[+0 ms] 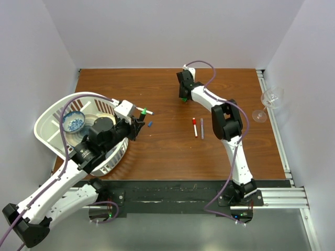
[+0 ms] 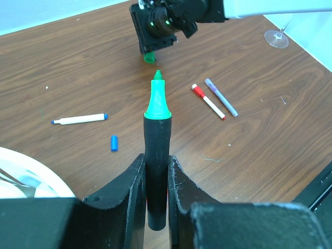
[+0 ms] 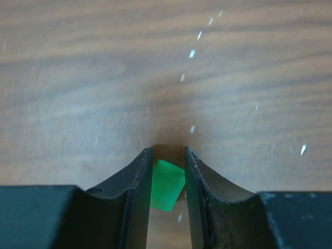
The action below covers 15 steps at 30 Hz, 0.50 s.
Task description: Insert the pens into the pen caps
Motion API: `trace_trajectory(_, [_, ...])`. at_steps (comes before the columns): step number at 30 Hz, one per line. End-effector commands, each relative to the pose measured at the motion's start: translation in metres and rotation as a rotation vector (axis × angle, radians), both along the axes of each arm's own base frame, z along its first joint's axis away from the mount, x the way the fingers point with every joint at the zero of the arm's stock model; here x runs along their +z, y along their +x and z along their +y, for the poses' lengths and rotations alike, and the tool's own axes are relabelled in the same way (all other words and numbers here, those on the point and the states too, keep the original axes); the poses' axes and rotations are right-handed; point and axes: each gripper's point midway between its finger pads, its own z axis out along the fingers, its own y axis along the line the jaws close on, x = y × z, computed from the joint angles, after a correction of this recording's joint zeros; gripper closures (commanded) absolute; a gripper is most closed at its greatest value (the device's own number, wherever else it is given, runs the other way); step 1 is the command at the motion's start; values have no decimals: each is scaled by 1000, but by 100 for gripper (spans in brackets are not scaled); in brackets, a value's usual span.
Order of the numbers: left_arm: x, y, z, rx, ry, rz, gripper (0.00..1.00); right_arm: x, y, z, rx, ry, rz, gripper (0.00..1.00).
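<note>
My left gripper [image 2: 156, 158] is shut on the barrel of the short black marker [image 2: 156, 140], whose green tip [image 2: 157, 98] points away over the table. In the top view this gripper [image 1: 140, 121] is beside the basket. A thin white pen [image 2: 79, 119] and a blue cap [image 2: 114, 142] lie just past it on the left. My right gripper [image 1: 183, 98] reaches down at the table's far middle. Its jaws [image 3: 168, 150] press on both sides of the small green cap [image 3: 167, 184], which sits tilted on the wood. A white pen with a red end [image 1: 194, 126] lies mid-table.
A violet-grey pen [image 1: 202, 128] lies next to the red-ended one. A white basket [image 1: 49, 120] holding a blue-patterned bowl [image 1: 74, 122] stands at the left. A wine glass [image 1: 269, 102] stands at the right edge, on the metal rail.
</note>
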Motion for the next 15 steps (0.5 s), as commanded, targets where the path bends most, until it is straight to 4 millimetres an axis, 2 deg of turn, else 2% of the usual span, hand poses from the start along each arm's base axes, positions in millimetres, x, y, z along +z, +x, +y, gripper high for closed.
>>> trace_trajectory(1, [8,3,6,30,-7,-46,100,16,-36,18,106,-22,39,67])
trace_trajectory(2, [8,3,7,31,-8,-47,100,15,-42,20,118,-27,48,67])
trace_trajectory(3, [9,3,8,34,-9,-50,100,25,-48,22,130,-25,39,67])
trace_trajectory(4, [9,3,8,37,-8,-49,100,14,-62,25,148,-39,68,67])
trace_trajectory(12, [15,1,15,63,-26,-72,100,11,-132,37,260,-79,133,67])
trace_trajectory(13, [15,1,15,65,-28,-73,100,5,-145,37,275,-85,161,67])
trace_trajectory(15, [16,1,16,66,-30,-73,100,12,-156,39,287,-67,162,65])
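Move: Back from the right hand by some 32 cm, 25 cm to its left and roughly 25 cm higher is the green-tipped pen, held tip up in the left gripper just above the left hand point. Near the right hand's way, on the table 1–2 cm below it, lie the red marker, about 20 cm back and 5 cm right; the purple pen, 20 cm back and 9 cm right; and the blue cap, 18 cm back and 20 cm left. Pulling back towards the robot with the green cap still pinched between its fingers, the right hand sweeps about 14 cm, drifting some 4 cm left towards the held pen and staying low over the table. It turns about 15 degrees counter-clockwise and tips some 10 degrees further down. The left hand keeps its hold on the pen, easing about 1 cm left. ##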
